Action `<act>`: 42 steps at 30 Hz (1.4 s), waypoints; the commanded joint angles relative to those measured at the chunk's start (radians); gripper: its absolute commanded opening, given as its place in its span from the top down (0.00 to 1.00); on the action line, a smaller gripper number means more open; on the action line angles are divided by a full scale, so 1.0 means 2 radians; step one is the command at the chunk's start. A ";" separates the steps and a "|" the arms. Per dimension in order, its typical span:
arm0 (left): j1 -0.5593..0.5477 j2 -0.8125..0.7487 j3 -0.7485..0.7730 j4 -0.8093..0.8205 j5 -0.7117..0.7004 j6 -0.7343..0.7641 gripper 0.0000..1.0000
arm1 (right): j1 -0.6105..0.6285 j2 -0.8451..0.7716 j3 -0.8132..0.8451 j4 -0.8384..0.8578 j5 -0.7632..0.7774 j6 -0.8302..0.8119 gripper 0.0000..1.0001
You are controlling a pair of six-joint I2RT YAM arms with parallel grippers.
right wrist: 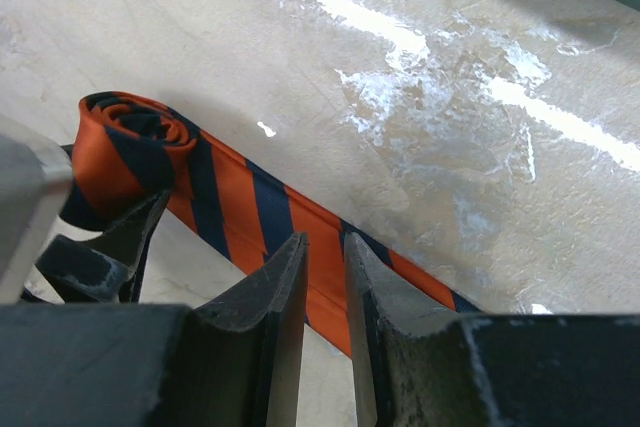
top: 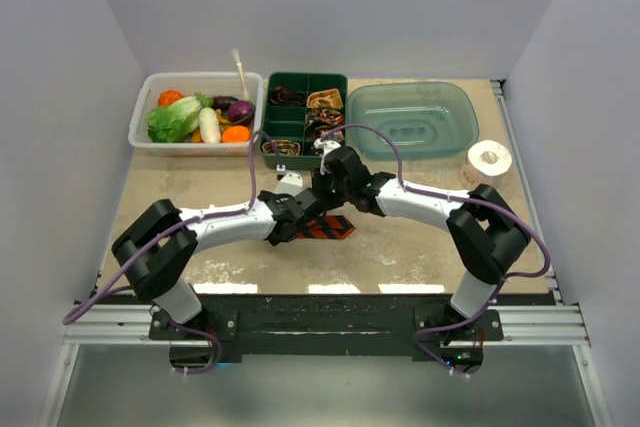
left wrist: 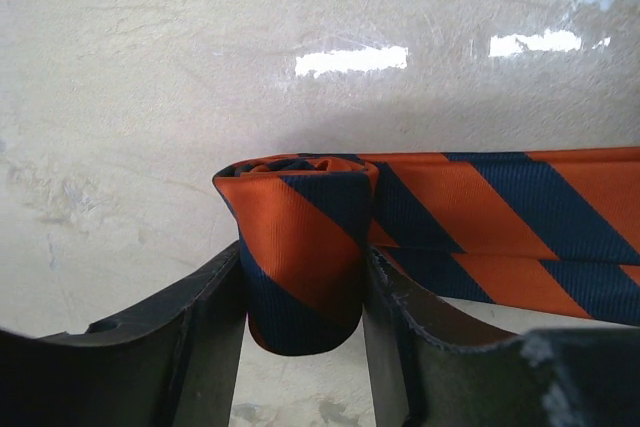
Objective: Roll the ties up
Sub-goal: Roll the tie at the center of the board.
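Note:
The orange-and-dark-blue striped tie (top: 326,228) lies on the tabletop between both arms. Its near end is wound into a roll (left wrist: 300,247). My left gripper (left wrist: 302,255) is shut on that roll, one finger pressing each side. The flat strip (left wrist: 500,217) runs off to the right. My right gripper (right wrist: 324,239) stands over the flat strip (right wrist: 240,212), its jaws only a narrow slit apart with nothing between them. The roll (right wrist: 130,137) shows at that view's left. Other ties sit coiled (top: 325,99) in a green tray.
A green compartment tray (top: 305,79) stands at the back centre. Left of it is a clear bin of vegetables (top: 195,112), right of it a teal tub (top: 412,117). A white paper roll (top: 488,159) lies at the far right.

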 commanded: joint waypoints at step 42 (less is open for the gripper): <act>-0.040 -0.102 -0.037 0.179 0.083 0.058 0.26 | -0.006 -0.022 -0.012 0.009 -0.012 -0.010 0.73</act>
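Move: The rolled part of the tie is already between the left hand's fingers, its middle within a centimetre of them and about 1 cm below. From the left hand, the flat tail's middle lies some 9 cm to the right, 2 cm nearer the base and 3 cm lower, and the green organizer's middle some 20 cm ahead and 6 cm right. From the right hand the roll is about 8 cm left, 5 cm back and 5 cm below. Spreading its fingers, the left hand lets its grip on the tie roll go. It first dips slightly and draws back about 1 cm while easing right, then lifts some 5 cm and carries on right towards the right gripper, sinking a little at the end: about 7 cm rightward in all, the wrist tilting some 15 degrees so that the fingertips swing right. The right hand stays over the tail, fingers nearly shut. ##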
